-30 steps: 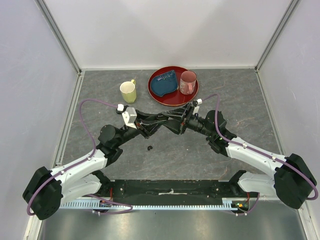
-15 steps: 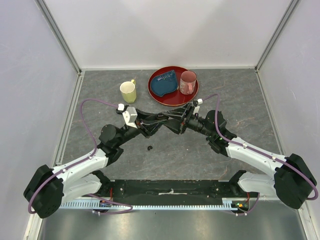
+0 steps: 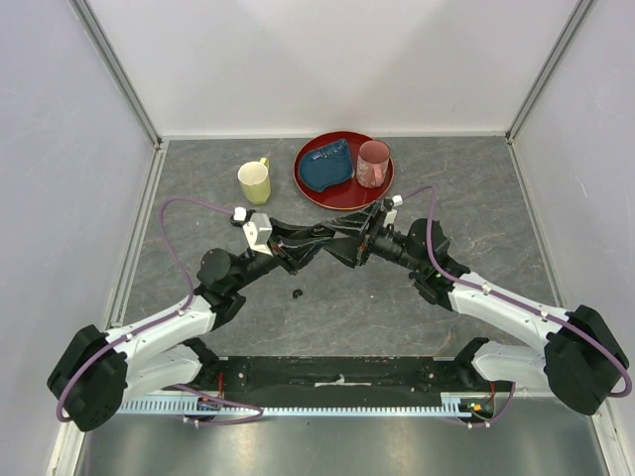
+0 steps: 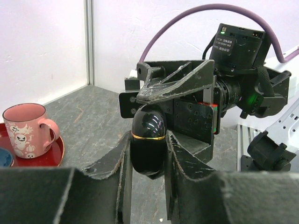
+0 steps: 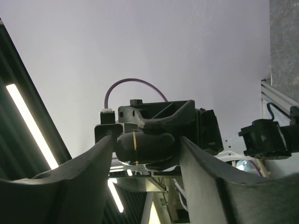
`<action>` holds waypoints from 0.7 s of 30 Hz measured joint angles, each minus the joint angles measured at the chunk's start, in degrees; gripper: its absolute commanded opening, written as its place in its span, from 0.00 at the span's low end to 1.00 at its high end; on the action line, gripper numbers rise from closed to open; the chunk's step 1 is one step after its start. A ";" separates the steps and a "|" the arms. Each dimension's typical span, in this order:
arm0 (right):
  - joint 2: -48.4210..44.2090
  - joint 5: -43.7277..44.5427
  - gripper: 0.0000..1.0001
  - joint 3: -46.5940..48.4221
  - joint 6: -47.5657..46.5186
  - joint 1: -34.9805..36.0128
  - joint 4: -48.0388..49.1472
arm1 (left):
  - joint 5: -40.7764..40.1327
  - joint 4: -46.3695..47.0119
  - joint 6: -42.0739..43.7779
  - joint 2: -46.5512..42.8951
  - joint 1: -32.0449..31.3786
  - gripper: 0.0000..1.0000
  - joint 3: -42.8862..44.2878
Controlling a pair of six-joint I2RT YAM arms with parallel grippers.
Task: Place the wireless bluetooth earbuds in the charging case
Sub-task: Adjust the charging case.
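A glossy black oval charging case [image 4: 148, 135] with a thin gold band hangs above the middle of the table, closed. My left gripper [image 4: 147, 142] is shut on its lower half, one finger on each side. My right gripper [image 5: 147, 145] faces it from the opposite side, its fingers [image 4: 180, 84] opening around the two ends of the case [image 5: 149, 147]. From above the two grippers [image 3: 337, 242] meet head-on and hide the case. One tiny black earbud [image 3: 296, 293] lies on the table below the left arm.
A yellow mug [image 3: 255, 181] stands at the back left. Beside it a red plate [image 3: 342, 203] carries a blue dish and a pink mug [image 3: 372, 164], also in the left wrist view [image 4: 25, 128]. White walls enclose the table.
Both grippers stay together on the case; the left wrist has shifted only very slightly. The earbud on the table has not moved.
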 measured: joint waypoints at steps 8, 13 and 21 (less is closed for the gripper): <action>-2.23 -0.15 0.98 0.63 -7.89 0.70 -6.47 | -4.13 5.03 -0.11 -1.11 -0.46 0.02 -5.95; -4.85 2.40 0.98 6.14 -19.23 0.70 -18.95 | -6.51 10.62 -0.20 -2.64 -0.48 0.02 -10.29; -12.52 10.64 0.98 13.40 -39.54 0.70 -37.31 | -7.43 15.58 -0.63 -4.59 -0.50 0.02 -13.40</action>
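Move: The charging case sits in both my grips, its middle about 2 cm right of and 1 cm ahead of my left hand point, and about 2 cm left of and 1 cm ahead of my right one. Well below, roughly 25 cm, a loose earbud lies some 8 cm back and 6 cm left of my left hand; the red plate is about 28 cm ahead and 7 right of that hand, with the pink mug on it 28 ahead and 14 right. I spread my right fingers wide to let go of the case, easing that hand back and down about a centimetre, then draw it off to the right, about 3.5 cm, and slightly up while rolling it some 35 degrees with its fingertips dipping. My left hand keeps its pinch on the case, sinks about 2 cm and carries it left, away from the right gripper, and a little back. ##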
